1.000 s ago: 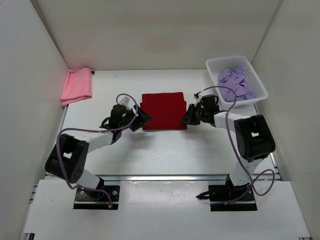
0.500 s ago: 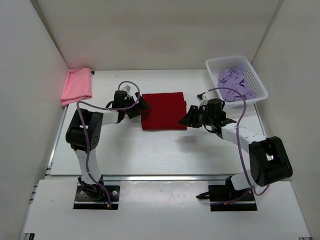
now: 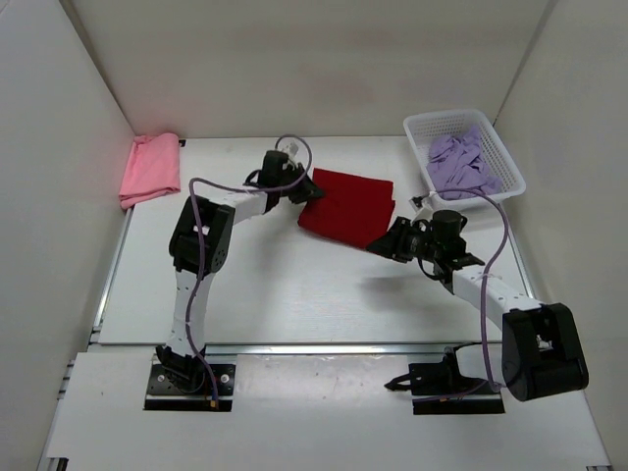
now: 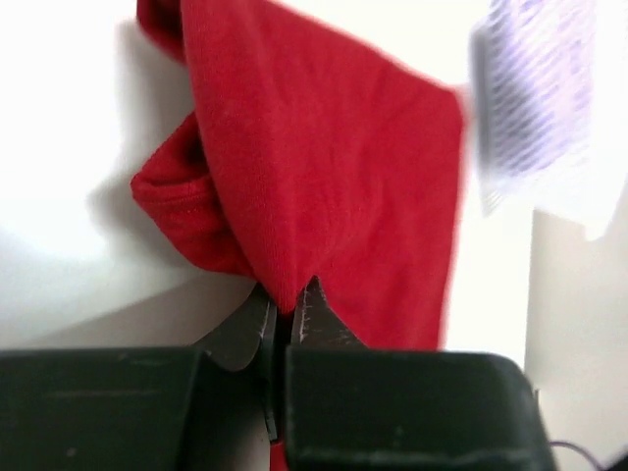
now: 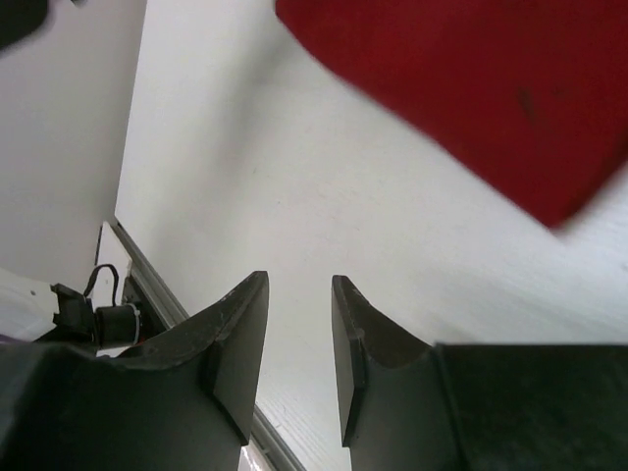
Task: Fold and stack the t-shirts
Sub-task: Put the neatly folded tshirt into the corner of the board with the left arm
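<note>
The folded dark red t-shirt [image 3: 348,206] lies skewed at the middle back of the table, its left corner pinched. My left gripper [image 3: 312,189] is shut on that corner; in the left wrist view the red cloth [image 4: 324,167] runs down between the closed jaws [image 4: 287,306]. My right gripper [image 3: 378,242] sits just off the shirt's near right corner, open and empty, and the right wrist view shows its fingers [image 5: 297,294] over bare table with the red t-shirt [image 5: 491,88] above them. A folded pink t-shirt [image 3: 151,168] rests at the back left. The lavender t-shirt [image 3: 461,165] is crumpled in the basket.
The white mesh basket [image 3: 511,167] stands at the back right corner. White enclosure walls close in the left, back and right sides. A metal rail [image 3: 324,346] runs along the table's near edge, with both arm bases in front of it.
The left gripper moved back and right, then shut on the red t-shirt's left corner; the shirt shifted right and turned. The right gripper let go and drew back toward the near right.
</note>
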### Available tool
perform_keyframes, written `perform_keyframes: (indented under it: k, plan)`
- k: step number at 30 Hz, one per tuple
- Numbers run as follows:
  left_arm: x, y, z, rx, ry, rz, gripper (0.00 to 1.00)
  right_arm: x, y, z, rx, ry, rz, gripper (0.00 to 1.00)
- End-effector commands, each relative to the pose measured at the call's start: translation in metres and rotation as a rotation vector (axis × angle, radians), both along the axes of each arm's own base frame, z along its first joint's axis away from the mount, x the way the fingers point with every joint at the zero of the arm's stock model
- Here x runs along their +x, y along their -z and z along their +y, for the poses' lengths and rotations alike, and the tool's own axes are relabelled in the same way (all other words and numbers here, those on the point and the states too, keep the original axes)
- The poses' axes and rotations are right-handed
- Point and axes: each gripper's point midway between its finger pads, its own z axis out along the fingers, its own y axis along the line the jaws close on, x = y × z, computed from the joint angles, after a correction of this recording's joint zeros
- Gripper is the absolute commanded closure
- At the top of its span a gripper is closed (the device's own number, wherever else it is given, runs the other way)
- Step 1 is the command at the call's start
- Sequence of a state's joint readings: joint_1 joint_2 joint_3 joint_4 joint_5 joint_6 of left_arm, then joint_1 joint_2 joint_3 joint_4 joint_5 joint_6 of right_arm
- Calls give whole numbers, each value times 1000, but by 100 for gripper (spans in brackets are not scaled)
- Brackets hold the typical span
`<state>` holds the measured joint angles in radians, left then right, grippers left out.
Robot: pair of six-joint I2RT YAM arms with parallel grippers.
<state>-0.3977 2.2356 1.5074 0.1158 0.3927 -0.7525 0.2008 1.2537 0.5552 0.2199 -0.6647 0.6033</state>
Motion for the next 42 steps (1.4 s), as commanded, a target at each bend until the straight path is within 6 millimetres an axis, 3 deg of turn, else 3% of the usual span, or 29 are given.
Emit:
perform_keyframes:
  k: [1, 2, 4, 7, 8, 10, 12, 13, 15, 16, 17, 18, 19, 21, 24, 27, 29, 32, 33, 35, 36, 37, 38, 39, 40, 42]
  plan:
    - [54, -91, 25, -38, -48, -156, 100, -6, -12, -5, 58, 2, -41, 69]
    - [70, -109, 49, -34, -94, -161, 100, -3, -11, -8, 49, 14, -38, 69]
    - [86, -140, 71, -55, -128, -202, 100, -4, -6, -10, 43, 8, -22, 69]
    - [110, -180, 160, -90, -278, -266, 100, -4, -6, -7, 54, -10, -3, 70]
    - [109, -192, 180, -88, -316, -293, 100, -3, -4, -5, 49, -17, -3, 69]
    - [111, -205, 243, -66, -428, -328, 100, -5, -3, 1, 40, -42, 0, 69]
    - [96, -193, 290, -45, -533, -290, 99, -7, 0, 5, 38, -65, 10, 70]
    - [96, -202, 320, -53, -618, -340, 92, -7, 1, 6, 37, -69, 11, 69]
    - [68, -179, 355, -72, -742, -318, 66, -11, 5, 10, 37, -85, 24, 69]
    - [61, -191, 378, -92, -829, -364, 2, -16, 8, 14, 33, -104, 34, 69]
    - [49, -168, 395, -108, -899, -320, 2, -17, 11, 14, 33, -110, 47, 69]
    - [39, -155, 393, -131, -915, -282, 2, -20, 10, 17, 28, -124, 37, 69]
    - [32, -158, 402, -143, -942, -294, 1, -20, 15, 18, 12, -117, 46, 69]
    - [11, -135, 407, -151, -1013, -252, 2, -26, 20, 21, 6, -126, 56, 68]
    - [-12, -135, 401, -165, -1066, -266, 1, -21, 19, 21, 12, -98, 63, 68]
    - [-21, -147, 372, -169, -1019, -294, 1, -5, 7, 28, -4, -70, 23, 69]
    - [-28, -170, 359, -176, -997, -349, 2, 12, 2, 35, -37, -35, 0, 72]
    - [-53, -188, 368, -133, -1074, -398, 2, 41, -24, 53, -32, -65, -57, 75]
    - [-60, -184, 383, -109, -1126, -397, 1, 43, -27, 54, -29, -76, -53, 76]
    - [-76, -198, 389, -106, -1142, -445, 2, 60, -44, 55, -35, -73, -92, 78]
    - [-79, -201, 385, -90, -1128, -455, 1, 69, -39, 46, -61, -39, -88, 80]
    - [-78, -203, 376, -75, -1097, -463, 1, 83, -54, 45, -67, -21, -120, 82]
    - [-76, -202, 356, -82, -1039, -457, 1, 102, -70, 36, -97, 24, -172, 87]
    - [-71, -203, 325, -75, -950, -465, 2, 119, -64, 18, -152, 95, -153, 97]
    - [-66, -202, 304, -74, -891, -458, 1, 142, -80, 9, -190, 130, -205, 100]
    - [-65, -186, 207, -68, -635, -408, 1, 182, -79, -47, -330, 302, -197, 100]
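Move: The pink t-shirt in the far left corner of the board, where the red one is to go, lies some 41 cm to the left hand's left, about 6 cm farther out and 3 cm lower. The folded red t-shirt, held by its left edge, has its middle about 10 cm to this hand's right and 4 cm nearer. From the right hand the pink t-shirt lies roughly 59 cm left, 22 cm ahead and 12 cm below. The red t-shirt, still pinched in the left fingers, is swung up some 14 cm and fast to the left towards the pink one, the wrist turning counter-clockwise; the fingers open wide while high and the hand sinks, then draws back and rises again. The empty right hand first eases back and down, then goes forward and up, its fingers closing. ##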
